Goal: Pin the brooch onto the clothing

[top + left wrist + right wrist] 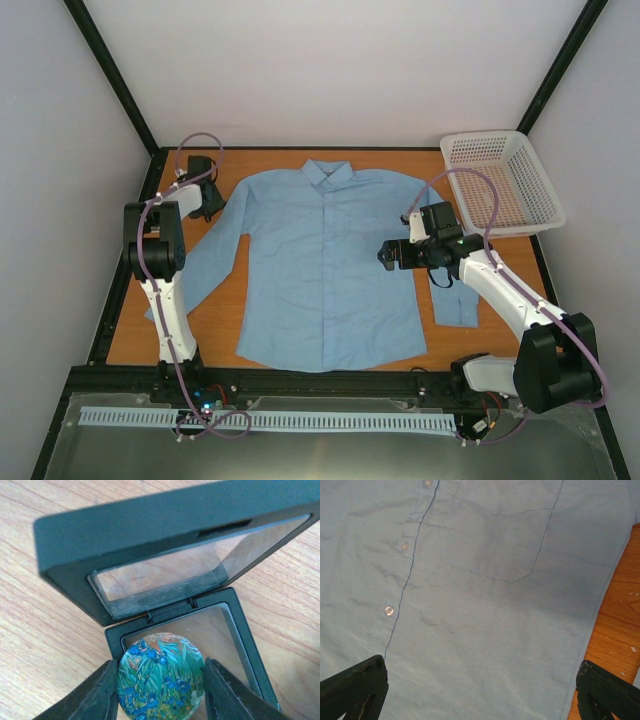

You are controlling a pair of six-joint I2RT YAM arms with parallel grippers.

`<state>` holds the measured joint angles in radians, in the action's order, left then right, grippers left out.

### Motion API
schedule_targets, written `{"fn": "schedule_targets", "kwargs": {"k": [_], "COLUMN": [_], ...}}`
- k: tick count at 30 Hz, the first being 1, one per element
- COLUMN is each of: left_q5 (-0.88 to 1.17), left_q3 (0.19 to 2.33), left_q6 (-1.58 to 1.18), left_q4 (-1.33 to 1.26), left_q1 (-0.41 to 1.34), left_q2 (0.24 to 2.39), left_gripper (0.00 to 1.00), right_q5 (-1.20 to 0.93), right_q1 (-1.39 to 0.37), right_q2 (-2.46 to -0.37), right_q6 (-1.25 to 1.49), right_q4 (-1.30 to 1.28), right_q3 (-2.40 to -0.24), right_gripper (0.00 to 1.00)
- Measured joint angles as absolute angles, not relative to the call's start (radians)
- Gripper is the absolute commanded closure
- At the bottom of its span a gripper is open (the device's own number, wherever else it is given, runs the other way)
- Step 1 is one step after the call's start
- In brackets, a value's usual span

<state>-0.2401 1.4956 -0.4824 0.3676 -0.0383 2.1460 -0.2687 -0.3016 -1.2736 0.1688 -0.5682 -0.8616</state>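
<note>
The brooch (161, 677), a round disc painted with blue flowers and green leaves, is just over the open black hinged box (243, 635) on the wooden table. My left gripper (161, 692) is closing on the brooch, one finger against each side of its rim. From above, the left gripper (205, 196) is at the table's back left, beside the shirt's sleeve. The clothing (320, 265), a light blue button-up shirt, lies flat in the middle. My right gripper (388, 255) hovers open over the shirt's chest, with only cloth (485, 610) between its wide-set fingers (355, 687).
The box's lid (150, 530) stands tilted up just beyond the brooch. A white mesh basket (535, 190) sits at the back right corner. The shirt's chest pocket (515, 540) and button placket (389, 611) lie ahead of the right gripper. Bare table (620, 625) shows past the shirt's side seam.
</note>
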Motion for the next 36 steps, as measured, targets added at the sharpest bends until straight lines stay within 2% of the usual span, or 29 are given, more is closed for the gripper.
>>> {"fn": "schedule_targets", "kwargs": {"k": [5,15,19,25,28,36], "left_q5": [-0.239,-0.240,-0.242,-0.248,-0.252,-0.271], "left_q3": [1.496,1.488,1.480,1.478,1.478,1.483], "left_q6": [-0.484,-0.484,-0.484,-0.483,-0.483,-0.479], "left_q4": [0.363,0.362,0.361,0.358,0.358,0.355], "left_q1": [-0.038,-0.038,-0.038,-0.038,-0.038,-0.038], "left_q2": [2.146,2.142,2.137,2.136,2.136,2.136], "left_gripper": [0.65,0.66,0.70,0.81,0.90,0.94], "right_q5": [-0.269,-0.270,-0.273,-0.273,-0.273,-0.274], "right_q1": [-0.302,-0.302,-0.302,-0.302,-0.302,-0.302], "right_q2": [-1.274,-1.274,-1.274,-1.274,-1.274,-1.274], "right_q6": [0.169,0.169,0.171,0.173,0.173,0.176], "right_q4": [-0.568,-0.568,-0.568,-0.568,-0.568,-0.567], "right_q3": [-0.862,-0.862,-0.862,-0.861,-0.861,-0.854], "right_gripper": [0.00,0.00,0.00,0.00,0.00,0.00]}}
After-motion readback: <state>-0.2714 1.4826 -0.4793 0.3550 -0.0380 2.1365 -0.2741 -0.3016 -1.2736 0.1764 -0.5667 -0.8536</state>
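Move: The brooch is right at my left fingertips, about 1 cm below the hand point, face up and filling the half-open gap. Its box, lid raised, sits some 2 cm to the right and 1 cm down. The shirt's near sleeve lies roughly 13 cm back, and the collar about 10 cm ahead and 30 cm to the right. From my right hand the brooch is about 21 cm ahead, 48 cm left and 11 cm down. I close my left fingers on the brooch from about half open to nearly shut, pausing a third open before squeezing on until the pads pinch it across its thin edge. The hand otherwise stays in place with its attitude unchanged, easing only about half a centimetre left and slightly up at the very end. ##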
